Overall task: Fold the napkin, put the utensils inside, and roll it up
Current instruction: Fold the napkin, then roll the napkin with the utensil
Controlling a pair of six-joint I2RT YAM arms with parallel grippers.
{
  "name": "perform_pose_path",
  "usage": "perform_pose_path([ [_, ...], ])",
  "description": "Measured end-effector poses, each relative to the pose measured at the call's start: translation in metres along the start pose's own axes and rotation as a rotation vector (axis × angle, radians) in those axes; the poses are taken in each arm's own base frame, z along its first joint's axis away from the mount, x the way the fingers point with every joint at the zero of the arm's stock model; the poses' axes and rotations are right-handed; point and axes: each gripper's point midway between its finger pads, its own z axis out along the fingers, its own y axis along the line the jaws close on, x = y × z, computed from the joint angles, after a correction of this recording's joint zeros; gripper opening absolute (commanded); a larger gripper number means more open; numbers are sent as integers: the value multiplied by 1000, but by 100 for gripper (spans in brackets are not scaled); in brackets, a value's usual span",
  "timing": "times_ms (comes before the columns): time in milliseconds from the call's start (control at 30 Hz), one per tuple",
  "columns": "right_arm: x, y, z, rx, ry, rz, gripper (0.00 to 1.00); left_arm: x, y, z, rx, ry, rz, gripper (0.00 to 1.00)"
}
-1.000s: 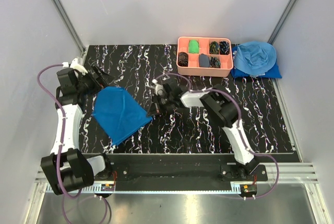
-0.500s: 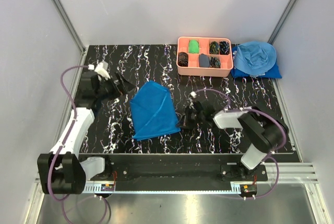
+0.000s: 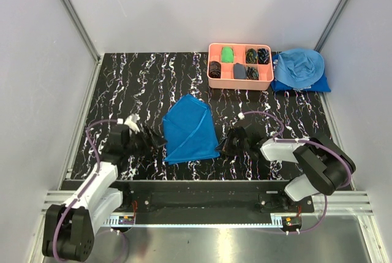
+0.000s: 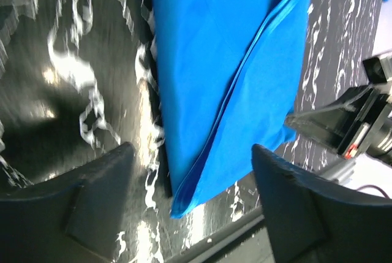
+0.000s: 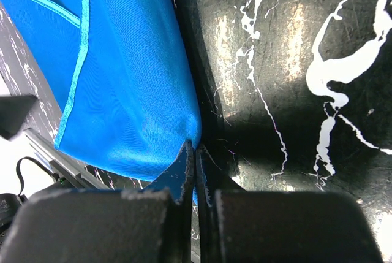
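The royal-blue napkin (image 3: 190,131) lies folded on the black marbled table (image 3: 141,85), roughly a five-sided house shape with its point toward the back. My right gripper (image 3: 222,146) is low at the napkin's near right corner. In the right wrist view the right gripper (image 5: 196,149) is shut on that corner of the napkin (image 5: 122,60). My left gripper (image 3: 156,140) sits at the near left corner. In the left wrist view the left gripper (image 4: 191,146) is open, its dark fingers (image 4: 98,195) either side of the napkin (image 4: 226,60) corner without pinching it. The utensils are out of view.
A pink compartment tray (image 3: 239,84) with small dark and green items stands at the back. A sky-blue heap of cloth (image 3: 298,68) lies to its right. The table's front edge (image 3: 202,181) runs just below both grippers.
Both arms have drawn back toward the near edge. The right gripper pulled the napkin from the left side to the table's middle, and the left gripper swung in beside it, jaws slightly narrower.
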Motion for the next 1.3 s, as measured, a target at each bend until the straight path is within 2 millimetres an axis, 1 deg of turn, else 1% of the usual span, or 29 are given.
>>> perform_pose_path([
  [100, 0, 0, 0, -1, 0, 1, 0, 22, 9, 2, 10, 31, -48, 68],
  [200, 0, 0, 0, -2, 1, 1, 0, 41, 16, 3, 22, 51, -94, 64],
  [233, 0, 1, 0, -3, 0, 1, 0, 45, 16, 2, 31, 52, -105, 61],
  [367, 0, 1, 1, -6, 0, 1, 0, 52, 15, 3, 62, 44, -127, 57],
  [433, 0, 2, 2, -10, -1, 1, 0, 52, 12, 3, 73, 41, -136, 55],
  [567, -1, 4, 4, -23, -2, 2, 0, 50, 6, 4, 93, 34, -143, 54],
  [667, -1, 5, 6, -32, -1, 4, 0, 54, 3, 6, 97, 50, -144, 50],
  [833, -1, 6, 6, -38, 2, 6, 0, 65, 8, 9, 62, 92, -158, 49],
  [967, -1, 6, 6, -42, -2, 12, 0, 63, 10, 9, 50, 75, -146, 48],
  [1133, -1, 6, 6, -43, -2, 15, 0, 62, 16, 10, 20, 56, -136, 39],
  [1300, -1, 5, 6, -43, -3, 16, 0, 63, 18, 11, 6, 55, -130, 37],
])
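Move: For my left hand, the napkin's near-left corner lies about 5 cm back, 3 cm to the right and 6 cm below. The napkin's middle is some 8 cm ahead and 11 cm right, and its near-right corner, already in my closed right fingers, about 21 cm right and 1 cm back, both 6 cm lower. From my right hand, the near-left corner lies about 19 cm left and 4 cm back, near the same height. I sink my left hand and draw it back, about 4 cm each way, quickly at first, then slowly edging 2 to 3 cm right to the napkin's near-left corner. The fingers narrow from wide to under half open until they straddle the corner, not yet shut. My right hand keeps its pinch on the near-right corner, creeping left under 1 cm. ##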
